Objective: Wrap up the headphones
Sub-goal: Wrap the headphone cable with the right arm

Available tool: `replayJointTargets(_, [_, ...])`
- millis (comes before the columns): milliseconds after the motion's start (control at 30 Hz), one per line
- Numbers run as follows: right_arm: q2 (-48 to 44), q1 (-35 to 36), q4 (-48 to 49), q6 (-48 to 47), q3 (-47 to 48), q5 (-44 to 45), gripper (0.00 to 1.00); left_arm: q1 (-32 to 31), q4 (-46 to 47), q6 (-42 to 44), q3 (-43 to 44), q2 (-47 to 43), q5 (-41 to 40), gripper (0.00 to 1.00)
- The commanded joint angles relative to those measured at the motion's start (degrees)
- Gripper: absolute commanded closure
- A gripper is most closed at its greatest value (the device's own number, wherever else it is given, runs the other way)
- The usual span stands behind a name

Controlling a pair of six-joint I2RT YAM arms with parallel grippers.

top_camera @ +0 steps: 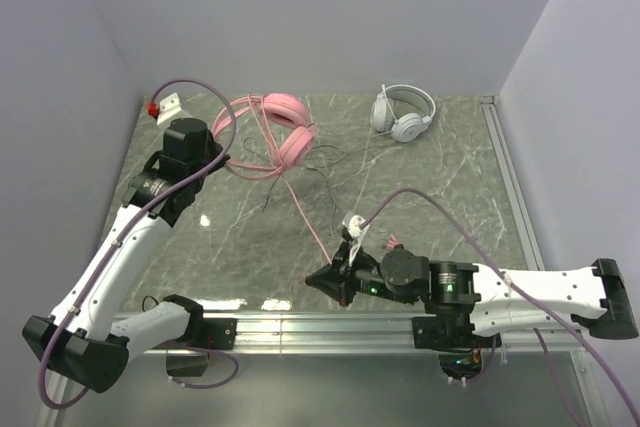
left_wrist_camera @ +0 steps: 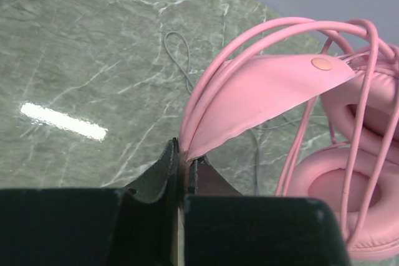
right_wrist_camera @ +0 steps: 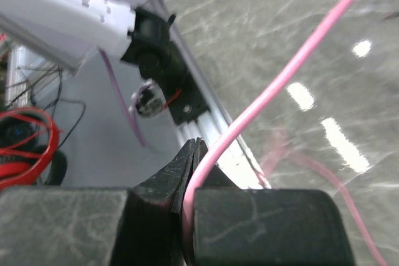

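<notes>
The pink headphones (top_camera: pixel 282 139) lie at the back left of the marble table, with loops of their pink cable (top_camera: pixel 305 212) over the headband. My left gripper (top_camera: pixel 226 157) is shut on the end of the pink headband (left_wrist_camera: pixel 268 88), the jaws (left_wrist_camera: pixel 182 157) pinching its edge; the ear cushions (left_wrist_camera: pixel 349 197) sit to the right. The cable runs taut toward the near edge, where my right gripper (top_camera: pixel 314 280) is shut on it. In the right wrist view the pink cable (right_wrist_camera: pixel 280 79) enters the closed jaws (right_wrist_camera: pixel 198 154). The white headphones (top_camera: pixel 402 112) rest at the back right, their thin dark cable (top_camera: pixel 335 162) trailing leftward.
An aluminium rail (top_camera: pixel 330 327) runs along the table's near edge, and another rail (top_camera: pixel 510 187) along the right side. A white bracket with a red piece (top_camera: pixel 165 104) sits on my left arm, by the gripper. Grey walls close in the back and both sides.
</notes>
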Motion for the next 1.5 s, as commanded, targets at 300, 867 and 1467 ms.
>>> replayJointTargets(300, [7.45,-0.01,-28.29,-14.69,24.8,18.92,1.0,-9.95,2.7,8.0,0.85,3.23,-17.49,1.0])
replayJointTargets(867, [11.06,-20.4,-26.02,-27.07,28.94,15.33,1.0,-20.6,-3.71,23.03,0.41,1.83,-6.88,1.0])
replayJointTargets(1467, [20.99,-25.76,-28.3,-33.85,34.75,14.98,1.0,-24.73,-3.99,29.62,-7.32,-4.41,6.47,1.0])
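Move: The pink headphones, held by the band in my left hand, are about 28 cm ahead of my right hand, some 9 cm to its left and slightly higher. From my left hand their middle is about 11 cm right, 2 cm ahead and a little lower. On the table, some 24 cm below my right hand, lie the pink plugs, about 18 cm ahead and 21 cm right, and the grey cable, some 38 cm ahead and 3 cm left. Still pinching the pink cable, I lift my right hand about 5 cm, then carry it some 20 cm forward and a little right, towards and past the ear cups on their right side, tipping its fingers down and turning clockwise. My left hand keeps hold of the band and brings the headphones down, back and right, about 8 cm each way, turning them some 40 degrees clockwise. ##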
